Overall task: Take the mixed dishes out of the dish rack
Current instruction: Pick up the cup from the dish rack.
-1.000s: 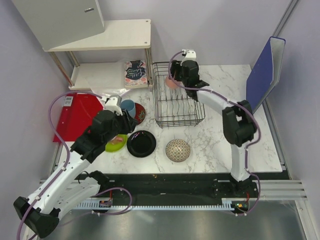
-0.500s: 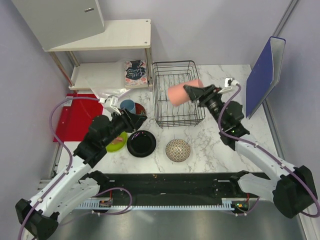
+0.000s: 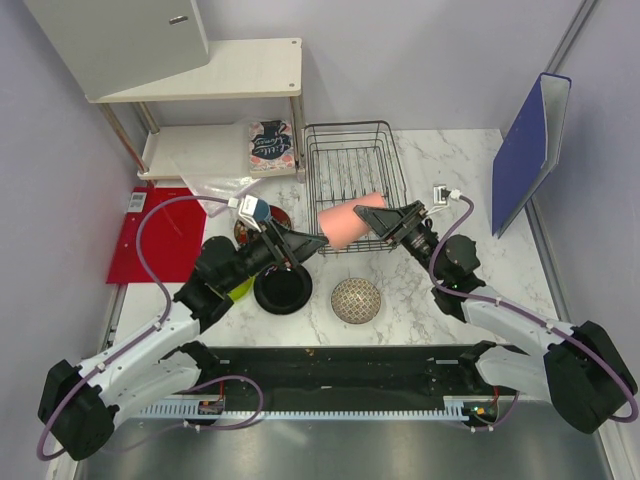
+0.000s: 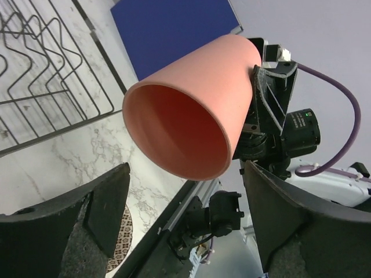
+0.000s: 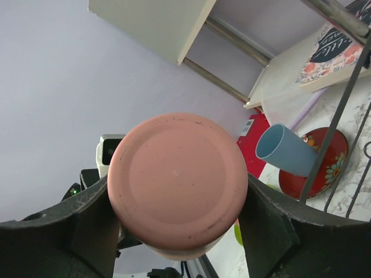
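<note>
My right gripper is shut on the tall pink cup. It holds the cup sideways in the air, just in front of the black wire dish rack, mouth pointing left. My left gripper is open right at that mouth, its fingers apart and touching nothing. On the table lie the glossy black plate, the beige speckled bowl and the lime-green plate, partly under my left arm. The light-blue cup sits on the dark red plate.
A white shelf stands at the back left, with a floral packet on its lower board. A red board lies at the left edge. A blue folder leans at the right.
The right arm has lifted the pink cup out of the rack and swung it forward and left. The left gripper has opened and risen to meet the cup's mouth.
</note>
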`<state>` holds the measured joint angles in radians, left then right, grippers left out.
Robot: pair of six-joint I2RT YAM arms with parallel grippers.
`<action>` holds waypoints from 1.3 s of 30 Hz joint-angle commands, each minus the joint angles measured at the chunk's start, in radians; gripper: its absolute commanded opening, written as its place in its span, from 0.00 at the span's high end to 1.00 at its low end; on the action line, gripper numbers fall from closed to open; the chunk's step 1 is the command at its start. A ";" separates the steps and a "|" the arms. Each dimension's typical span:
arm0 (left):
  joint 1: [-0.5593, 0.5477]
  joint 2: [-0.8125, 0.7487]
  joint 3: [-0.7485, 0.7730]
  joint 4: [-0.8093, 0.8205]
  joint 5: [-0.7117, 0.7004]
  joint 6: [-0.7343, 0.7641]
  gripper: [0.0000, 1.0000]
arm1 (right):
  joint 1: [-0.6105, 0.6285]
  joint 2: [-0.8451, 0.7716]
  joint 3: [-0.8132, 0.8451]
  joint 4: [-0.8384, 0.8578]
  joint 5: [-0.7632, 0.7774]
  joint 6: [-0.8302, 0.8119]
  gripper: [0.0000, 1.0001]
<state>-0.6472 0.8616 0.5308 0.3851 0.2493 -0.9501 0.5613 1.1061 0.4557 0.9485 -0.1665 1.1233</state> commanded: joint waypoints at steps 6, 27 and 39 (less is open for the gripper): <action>-0.052 0.024 0.031 0.147 -0.015 -0.018 0.25 | 0.034 0.009 0.005 0.095 -0.011 -0.003 1.00; -0.071 0.054 0.326 -0.458 -0.113 0.226 0.98 | 0.121 -0.101 0.216 -0.656 0.229 -0.394 0.02; -0.072 0.257 0.831 -1.482 -0.489 0.545 0.98 | 0.120 -0.221 0.350 -1.160 0.660 -0.563 0.02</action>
<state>-0.7166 1.0386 1.3136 -0.6769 -0.1001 -0.5594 0.6796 0.8940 0.7731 -0.0185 0.3252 0.6579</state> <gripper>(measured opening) 0.083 0.982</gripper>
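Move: The pink cup, held sideways in the right hand by its closed end, has its open mouth facing the left hand; its middle lies about 7 cm to the left hand's right, 4 cm ahead and 2 cm higher. From the left hand the patterned bowl is some 10 cm right and 2 cm back, the black plate 7 cm left and 2 cm ahead, both about 22 cm below. From the right hand the cup's middle is roughly 5 cm left, 1 cm back and level. Rightward by some 2 cm, the left hand eases onto the pink cup's mouth and shuts its fingers, pinching the rim wall, while the right hand brings the cup about 3 cm left to meet it. The right then opens, comes free and swings back right; the left carries the cup up and then left to its own side, tipping its fingers down some 35 degrees. ##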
